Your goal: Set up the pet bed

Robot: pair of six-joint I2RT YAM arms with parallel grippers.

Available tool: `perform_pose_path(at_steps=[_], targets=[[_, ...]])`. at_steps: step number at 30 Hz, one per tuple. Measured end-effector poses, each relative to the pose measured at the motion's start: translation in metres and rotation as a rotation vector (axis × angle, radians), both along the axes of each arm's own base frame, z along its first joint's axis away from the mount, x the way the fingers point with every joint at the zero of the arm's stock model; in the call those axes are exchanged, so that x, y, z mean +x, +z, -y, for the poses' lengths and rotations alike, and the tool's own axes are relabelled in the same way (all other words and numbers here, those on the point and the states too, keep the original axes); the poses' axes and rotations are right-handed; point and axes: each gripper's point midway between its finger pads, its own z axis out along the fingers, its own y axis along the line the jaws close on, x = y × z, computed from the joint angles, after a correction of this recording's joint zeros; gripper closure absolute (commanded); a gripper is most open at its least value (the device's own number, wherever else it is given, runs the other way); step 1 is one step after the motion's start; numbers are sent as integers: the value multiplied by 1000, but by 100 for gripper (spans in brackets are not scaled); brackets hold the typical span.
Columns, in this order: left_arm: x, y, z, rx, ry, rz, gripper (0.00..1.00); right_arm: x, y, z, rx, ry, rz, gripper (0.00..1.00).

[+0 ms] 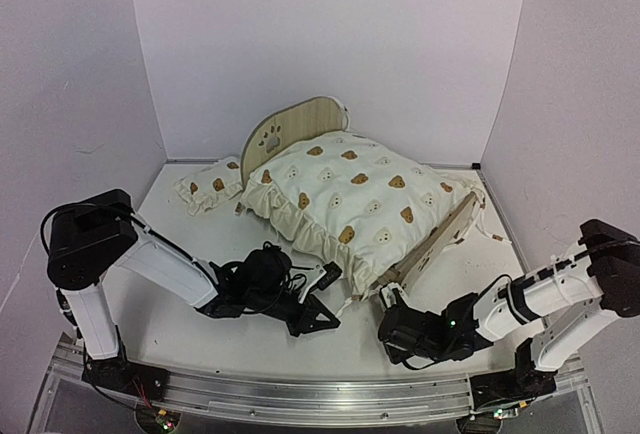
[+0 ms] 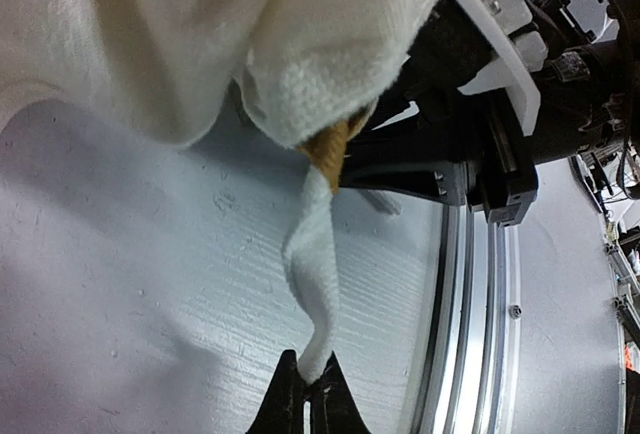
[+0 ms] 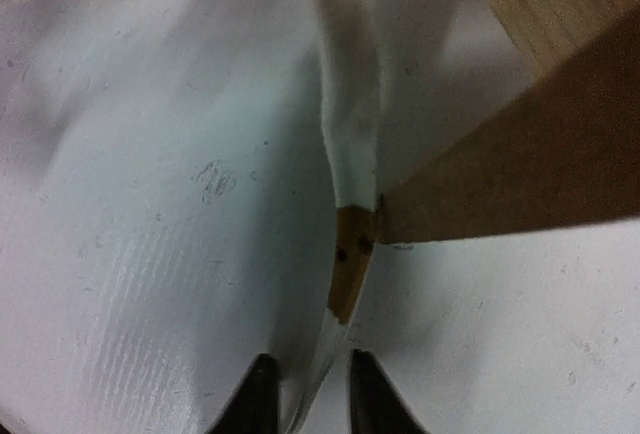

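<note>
The pet bed (image 1: 300, 124) stands mid-table, a plywood frame with a paw cutout in its headboard. A bear-print cushion (image 1: 350, 194) lies across it, and its footboard (image 1: 430, 244) leans at the near right. My left gripper (image 1: 330, 316) sits low at the cushion's near corner. In the left wrist view that gripper (image 2: 308, 382) is shut on the end of a white tie (image 2: 312, 254) hanging from the cushion. My right gripper (image 1: 388, 304) is at the footboard's near end. Its jaws (image 3: 308, 394) stand apart with another tie (image 3: 352, 154) running between them beside the footboard's wood (image 3: 500, 184).
A small bear-print pillow (image 1: 210, 186) lies at the back left beside the headboard. White walls close in the table on three sides. The metal rail (image 1: 300, 394) carrying both arm bases runs along the near edge, close behind both grippers.
</note>
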Motion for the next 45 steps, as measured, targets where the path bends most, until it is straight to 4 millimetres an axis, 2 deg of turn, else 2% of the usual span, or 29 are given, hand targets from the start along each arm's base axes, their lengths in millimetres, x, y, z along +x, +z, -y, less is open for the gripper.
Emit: perform_pose_path(at_steps=[2,8,13,16,18,21,24,26,30,34,39,41,45], targets=[[-2,-1,-4,14,7,-12,100,-1,0,2,9,-10,20,100],[-2,-3,-10,39,43,-27,100,-6,13,14,45,-32,39,100],[0,-19,-22,110,91,-46,100,-11,28,23,64,-95,19,100],[1,-26,-39,155,147,-51,100,-20,30,34,64,-137,-25,100],[2,-24,-52,164,191,-46,100,-26,31,44,53,-174,-53,100],[8,-8,-65,139,261,-23,100,-28,43,52,70,-237,-63,100],[15,-3,-65,128,306,-14,100,-21,68,51,141,-289,-24,100],[19,-13,-63,156,324,-24,100,-12,95,49,223,-320,28,100],[28,-46,-56,237,362,-55,100,4,154,49,407,-342,146,100],[46,-49,-44,237,422,-70,100,17,200,63,520,-340,295,100],[63,-52,-44,262,498,-65,100,29,231,69,443,-262,478,100],[66,-53,-43,266,512,-59,100,34,250,71,380,-228,556,100],[68,-53,-43,276,526,-45,100,45,282,59,192,-143,672,100]])
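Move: The loose tie already hangs between the right hand's open fingers. The near end of the footboard stands about 4 cm ahead of that hand, 1 cm to its right and 3 cm higher, and the quilt's near corner some 5 cm ahead, 4 cm to its left and 7 cm up. From the left hand, which already grips the corner's other tie, the loose tie lies roughly 10 cm to the right, 3 cm ahead and 6 cm lower. Right fingers pinch the loose tie and rise some 28 cm; left keeps its tie, moving forward and down. ##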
